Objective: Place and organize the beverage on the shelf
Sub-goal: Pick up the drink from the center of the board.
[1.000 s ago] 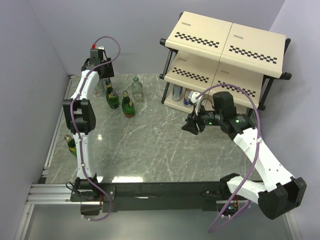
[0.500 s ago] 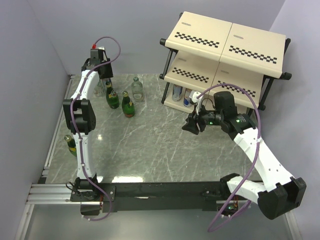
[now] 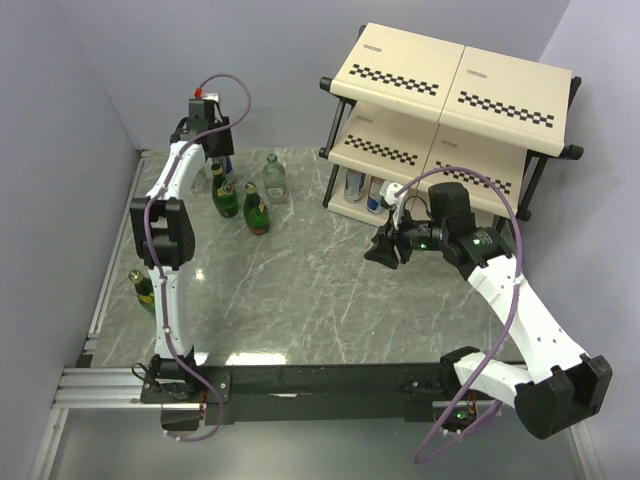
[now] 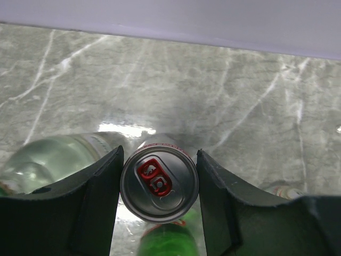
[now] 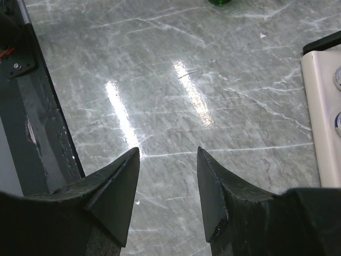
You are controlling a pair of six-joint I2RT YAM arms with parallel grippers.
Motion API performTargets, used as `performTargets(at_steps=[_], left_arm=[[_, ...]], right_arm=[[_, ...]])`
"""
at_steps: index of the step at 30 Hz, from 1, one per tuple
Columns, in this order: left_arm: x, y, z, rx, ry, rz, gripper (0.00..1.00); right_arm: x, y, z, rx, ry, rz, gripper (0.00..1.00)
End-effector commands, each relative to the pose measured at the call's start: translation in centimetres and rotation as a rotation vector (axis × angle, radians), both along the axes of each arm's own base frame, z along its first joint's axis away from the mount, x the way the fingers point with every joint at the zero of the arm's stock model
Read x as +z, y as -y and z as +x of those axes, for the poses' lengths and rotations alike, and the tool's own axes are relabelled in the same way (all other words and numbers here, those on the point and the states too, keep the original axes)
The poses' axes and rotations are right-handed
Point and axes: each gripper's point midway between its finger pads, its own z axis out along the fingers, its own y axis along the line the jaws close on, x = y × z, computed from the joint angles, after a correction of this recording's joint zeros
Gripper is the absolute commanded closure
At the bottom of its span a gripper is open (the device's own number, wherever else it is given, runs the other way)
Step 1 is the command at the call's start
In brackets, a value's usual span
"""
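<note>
My left gripper [image 3: 207, 143] is at the far left of the table, shut on a slim silver can with a red tab [image 4: 159, 184], one finger on each side. Under it are a green bottle [image 4: 162, 242] and a clear bottle [image 4: 53, 157]. In the top view two green bottles [image 3: 226, 197] [image 3: 257, 210] and a clear bottle [image 3: 275, 178] stand close by. Another green bottle [image 3: 141, 287] stands at the left edge. Two cans [image 3: 355, 183] stand on the lowest board of the shelf [image 3: 450, 80]. My right gripper [image 3: 384, 251] [image 5: 166, 160] is open and empty above the table, in front of the shelf.
The marble table [image 3: 300, 290] is walled in at the back and left. The shelf's lowest board [image 5: 319, 106] shows at the right edge of the right wrist view. A black rail [image 3: 320, 380] runs along the near edge by the arm bases.
My left gripper has shifted a little to the right with the can between its fingers. The right arm has barely moved.
</note>
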Motion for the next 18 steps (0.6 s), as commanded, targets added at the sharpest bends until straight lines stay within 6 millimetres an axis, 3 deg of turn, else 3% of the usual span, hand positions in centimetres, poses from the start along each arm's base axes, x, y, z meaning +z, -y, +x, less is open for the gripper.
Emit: performTargets(at_steps=[1,8,18], left_arm=[[10.0,2.1,0.5,-0.053,0.229,-0.007,1.0],[15.2,3.6,-0.3,-0.073,0.335,0.015,1.0],[20.7,5.4,-1.6,-0.093,0.435,0.029,1.0]], right_arm=[[1.2,0.1,0.1,0.004,0.045,0.016,0.46],[1.3,0.3,0.1,0.001,0.049,0.017,0.46],[1.5,0.2,-0.1,0.006,0.052,0.02,0.46]])
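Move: The left hand already grips the can. The lower shelf, by its two stored cans, lies about 40 cm to that hand's right, some 10 cm back and a little below. Roughly at hand height, the nearest green bottle is 10 cm back and 2 right, the left clear bottle 3 back and 7 left, and the right clear bottle 6 back and 15 right. From the right hand, the shelf spot is 27 cm ahead, 4 left and 11 below. Keeping the can pinched between both fingers, the left hand first slides to its right and then climbs ever faster, ending about 10 cm higher and 5 cm farther right, nearer the shelf. The wrist tips the fingers up some 10 degrees and turns slightly clockwise; the grip doesn't change. ##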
